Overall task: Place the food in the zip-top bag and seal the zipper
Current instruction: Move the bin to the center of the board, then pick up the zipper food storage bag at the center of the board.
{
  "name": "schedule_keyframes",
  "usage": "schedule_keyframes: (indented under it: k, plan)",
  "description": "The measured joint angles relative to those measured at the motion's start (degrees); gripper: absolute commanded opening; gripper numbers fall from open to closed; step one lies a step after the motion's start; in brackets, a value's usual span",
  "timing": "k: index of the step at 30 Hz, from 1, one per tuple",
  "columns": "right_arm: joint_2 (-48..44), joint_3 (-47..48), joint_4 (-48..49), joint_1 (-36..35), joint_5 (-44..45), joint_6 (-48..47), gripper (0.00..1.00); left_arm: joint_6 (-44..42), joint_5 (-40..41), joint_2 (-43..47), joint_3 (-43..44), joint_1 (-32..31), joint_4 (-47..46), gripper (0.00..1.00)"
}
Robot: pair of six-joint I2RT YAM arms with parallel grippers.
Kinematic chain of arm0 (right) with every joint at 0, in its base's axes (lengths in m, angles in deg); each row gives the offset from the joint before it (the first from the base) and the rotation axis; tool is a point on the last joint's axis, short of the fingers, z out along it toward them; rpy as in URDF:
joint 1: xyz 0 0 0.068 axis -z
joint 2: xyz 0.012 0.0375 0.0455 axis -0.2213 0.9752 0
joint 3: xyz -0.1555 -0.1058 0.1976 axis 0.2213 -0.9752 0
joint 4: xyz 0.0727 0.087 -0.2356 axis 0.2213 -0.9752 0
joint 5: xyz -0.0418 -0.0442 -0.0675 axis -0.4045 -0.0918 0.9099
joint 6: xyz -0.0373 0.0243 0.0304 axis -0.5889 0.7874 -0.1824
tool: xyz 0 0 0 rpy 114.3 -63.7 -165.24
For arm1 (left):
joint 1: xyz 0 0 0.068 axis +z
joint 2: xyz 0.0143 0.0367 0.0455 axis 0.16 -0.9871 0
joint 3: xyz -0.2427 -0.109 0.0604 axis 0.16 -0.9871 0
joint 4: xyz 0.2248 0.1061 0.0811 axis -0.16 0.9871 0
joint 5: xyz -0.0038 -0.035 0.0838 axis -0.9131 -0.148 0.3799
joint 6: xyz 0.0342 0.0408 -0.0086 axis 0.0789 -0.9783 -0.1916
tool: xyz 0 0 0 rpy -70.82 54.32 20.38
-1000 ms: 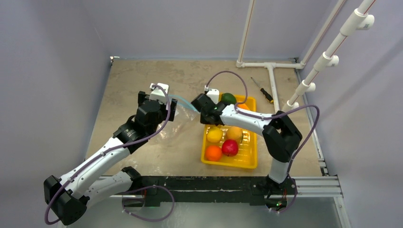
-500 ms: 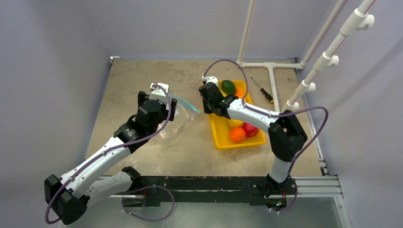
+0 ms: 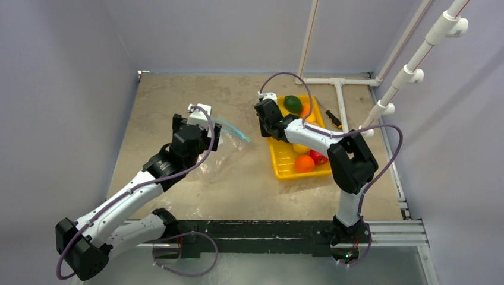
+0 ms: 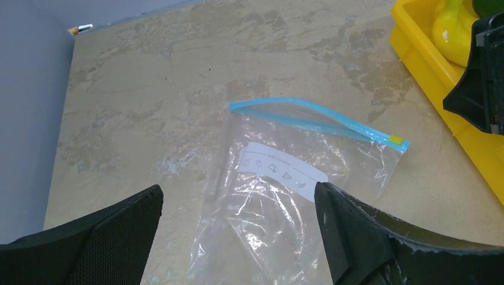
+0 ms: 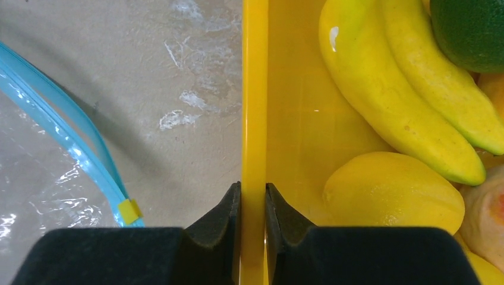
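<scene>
The zip-top bag lies flat and clear on the table, its teal zipper along the far edge. Directly above it my left gripper hangs open, touching nothing. The food sits in a yellow tray: bananas, a lemon, an avocado, an orange and a red apple. The left rim of the tray is pinched between the jaws of my right gripper, which is shut on it. The zipper's end lies just left of that rim.
A screwdriver lies right of the tray, near the white pipe frame at the back right. Grey walls enclose the table on the left and at the back.
My right gripper has pulled the tray away from the bag, farther back and to the right, and the tray has turned; the fruits shifted inside it. The left arm has stayed still.
</scene>
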Motion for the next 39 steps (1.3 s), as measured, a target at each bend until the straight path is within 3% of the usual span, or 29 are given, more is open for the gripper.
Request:
schedule_keyframes:
  k: [6, 11, 18, 27, 39]
  plan:
    - [1.6, 0.2, 0.7, 0.0, 0.2, -0.8, 0.4, 0.0, 0.0, -0.3, 0.0, 0.0, 0.0, 0.97]
    - [1.6, 2.0, 1.1, 0.1, 0.5, -0.9, 0.51, 0.0, 0.2, -0.5, 0.0, 0.0, 0.0, 0.97]
    - [0.0, 4.4, 0.6, 0.1, -0.2, -0.8, 0.55, 0.0, 0.4, -0.6, 0.0, 0.0, 0.0, 0.97]
    - [-0.4, 10.2, 0.6, 0.2, -9.1, -1.4, 0.59, 0.0, 0.4, -0.6, 0.0, 0.0, 0.0, 0.97]
    - [9.0, 16.0, 1.9, 1.0, -23.7, -2.1, 0.73, 0.0, -0.1, -0.5, 0.0, 0.0, 0.0, 0.97]
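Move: The right fingers are shut on the left rim of the yellow bin, whose middle lies about 12 cm to their right, level fore and aft. The middle of the bag's zip strip is about 12 cm to the left, 6 cm ahead and 6 cm lower; its yellow slider is only some 7 cm left and 1 cm ahead. A lemon lies inside the bin, 6 cm right and 1 cm ahead. From the left hand, the zip strip's middle is about 15 cm ahead, 10 cm right and 20 cm down. Ease the right gripper down about 1 cm with the bin's rim, open the fingers and let go, lifting clear by 8 to 9 cm. Swing it roughly 10 cm left, off the bin and towards the bag's zip strip, rolling its left side up and turning counter-clockwise, each nearly 20 degrees; finish by sinking about 5 cm with the fingers still opening. ##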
